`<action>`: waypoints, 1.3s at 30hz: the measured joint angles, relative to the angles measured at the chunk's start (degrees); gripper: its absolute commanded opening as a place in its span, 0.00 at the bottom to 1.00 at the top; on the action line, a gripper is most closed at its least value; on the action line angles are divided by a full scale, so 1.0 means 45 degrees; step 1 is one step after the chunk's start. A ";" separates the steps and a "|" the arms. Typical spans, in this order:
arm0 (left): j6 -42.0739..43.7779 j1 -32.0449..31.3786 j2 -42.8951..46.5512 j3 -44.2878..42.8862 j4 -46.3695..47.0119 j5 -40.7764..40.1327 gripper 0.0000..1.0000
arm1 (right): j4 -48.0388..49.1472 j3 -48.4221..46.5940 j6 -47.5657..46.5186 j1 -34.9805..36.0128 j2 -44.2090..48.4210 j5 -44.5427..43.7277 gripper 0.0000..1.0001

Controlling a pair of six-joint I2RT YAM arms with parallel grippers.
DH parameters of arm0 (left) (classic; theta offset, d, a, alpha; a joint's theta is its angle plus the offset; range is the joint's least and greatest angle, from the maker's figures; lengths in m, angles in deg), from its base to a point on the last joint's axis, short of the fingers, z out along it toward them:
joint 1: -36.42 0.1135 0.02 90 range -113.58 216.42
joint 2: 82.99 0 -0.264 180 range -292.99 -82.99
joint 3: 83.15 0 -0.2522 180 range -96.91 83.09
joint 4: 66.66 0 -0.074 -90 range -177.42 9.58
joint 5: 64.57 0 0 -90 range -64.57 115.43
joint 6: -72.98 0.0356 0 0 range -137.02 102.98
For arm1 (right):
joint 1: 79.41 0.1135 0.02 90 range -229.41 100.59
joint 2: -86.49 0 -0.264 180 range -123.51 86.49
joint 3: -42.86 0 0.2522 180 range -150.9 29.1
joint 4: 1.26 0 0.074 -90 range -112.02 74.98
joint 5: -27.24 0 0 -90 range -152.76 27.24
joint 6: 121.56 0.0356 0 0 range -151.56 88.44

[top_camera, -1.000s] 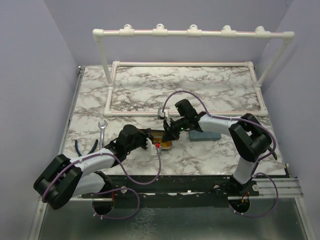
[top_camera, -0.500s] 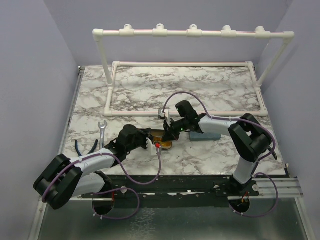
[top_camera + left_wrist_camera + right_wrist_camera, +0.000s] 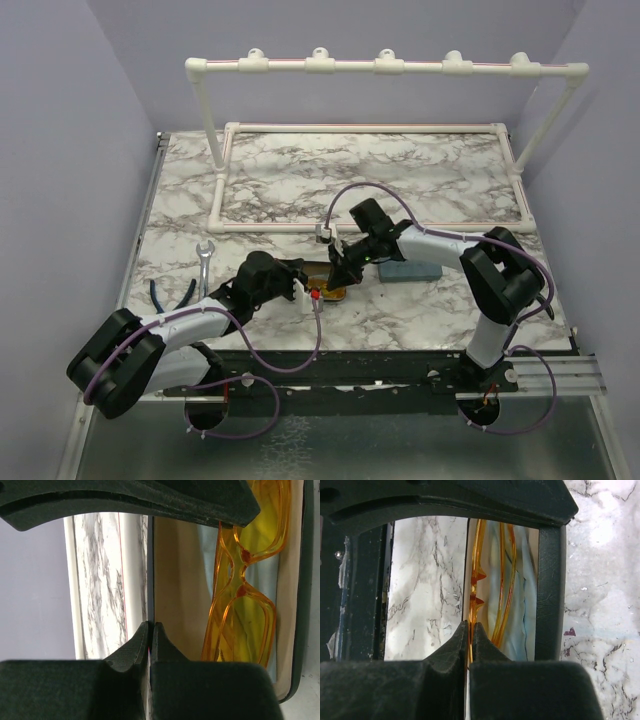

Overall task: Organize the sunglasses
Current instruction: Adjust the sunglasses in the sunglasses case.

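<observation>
The translucent yellow-orange sunglasses [image 3: 248, 625] lie folded in an open black case [image 3: 301, 630] with beige lining, on a light blue cloth [image 3: 210, 545]. My left gripper [image 3: 150, 626] is shut on the case's thin dark edge, at the case's left side [image 3: 305, 290] in the top view. My right gripper [image 3: 470, 625] is shut on the orange frame of the sunglasses [image 3: 477, 555], just over the case's dark rim [image 3: 550, 590]. From above, it comes in from the right [image 3: 341, 270] over the case [image 3: 327, 291].
A grey-blue rectangular case [image 3: 408, 271] lies just right of the black case under the right arm. A wrench [image 3: 205, 262] and blue-handled pliers [image 3: 170, 294] lie at the left. A white pipe frame [image 3: 370, 128] stands across the back of the marble table.
My right gripper has edged slightly up and toward the black case with the sunglasses in it. The left gripper has stayed on the case's edge.
</observation>
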 measured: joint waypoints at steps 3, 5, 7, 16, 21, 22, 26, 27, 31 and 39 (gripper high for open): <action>0.0073 0.0000 0.0010 0.0034 0.0044 0.0029 0.00 | -0.0296 -0.0155 -0.0117 0.0000 0.0000 0.0248 0.01; 0.0131 0.0000 0.0019 0.0053 0.0063 0.0034 0.00 | -0.0622 -0.0316 -0.0209 0.0000 0.0000 0.0398 0.01; 0.0170 0.0000 0.0019 0.0058 0.0083 0.0034 0.00 | -0.0981 -0.0476 -0.0379 0.0000 0.0000 0.0486 0.00; 0.0214 0.0000 0.0316 0.0112 0.0117 0.0146 0.00 | -0.1428 -0.0884 -0.0549 0.0068 -0.0670 0.0466 0.01; 0.0228 0.0000 0.0418 0.0282 0.0107 0.0204 0.00 | -0.1224 -0.1200 -0.0340 0.0092 -0.0962 0.0389 0.01; 0.0228 0.0000 0.0418 0.0321 0.0112 0.0204 0.00 | -0.1190 -0.1268 -0.0340 0.0092 -0.1054 0.0345 0.01; 0.0219 0.0005 0.0423 0.0350 0.0121 0.0189 0.00 | -0.1039 -0.1282 -0.0121 0.0092 -0.1175 0.0194 0.06; 0.0214 0.0005 0.0423 0.0350 0.0117 0.0189 0.00 | -0.0981 -0.1273 -0.0024 0.0097 -0.1175 0.0146 0.11; 0.0214 0.0005 0.0423 0.0350 0.0126 0.0189 0.00 | -0.0748 -0.1214 0.0325 0.0107 -0.1175 -0.0185 0.20; 0.0355 0.0000 0.0685 0.0597 0.0204 0.0194 0.00 | -0.0019 -0.0748 0.0899 0.0165 -0.0894 -0.0806 0.30</action>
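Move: The shut right fingers are on the near edge of the yellow sunglasses; the middle of the sunglasses lies about 5 cm left, 1 cm ahead and 1 cm below, in the open sunglasses case, whose middle is some 7 cm left, 2 cm ahead and 2 cm below. The grey case lies about 16 cm right and 3 cm ahead. From the left hand, shut at the lid's edge, the sunglasses lie about 4 cm right and 4 cm back, 3 cm below. Right hand rises about 1 cm, then goes down and forward some 2 cm, opening around the sunglasses' frame. ##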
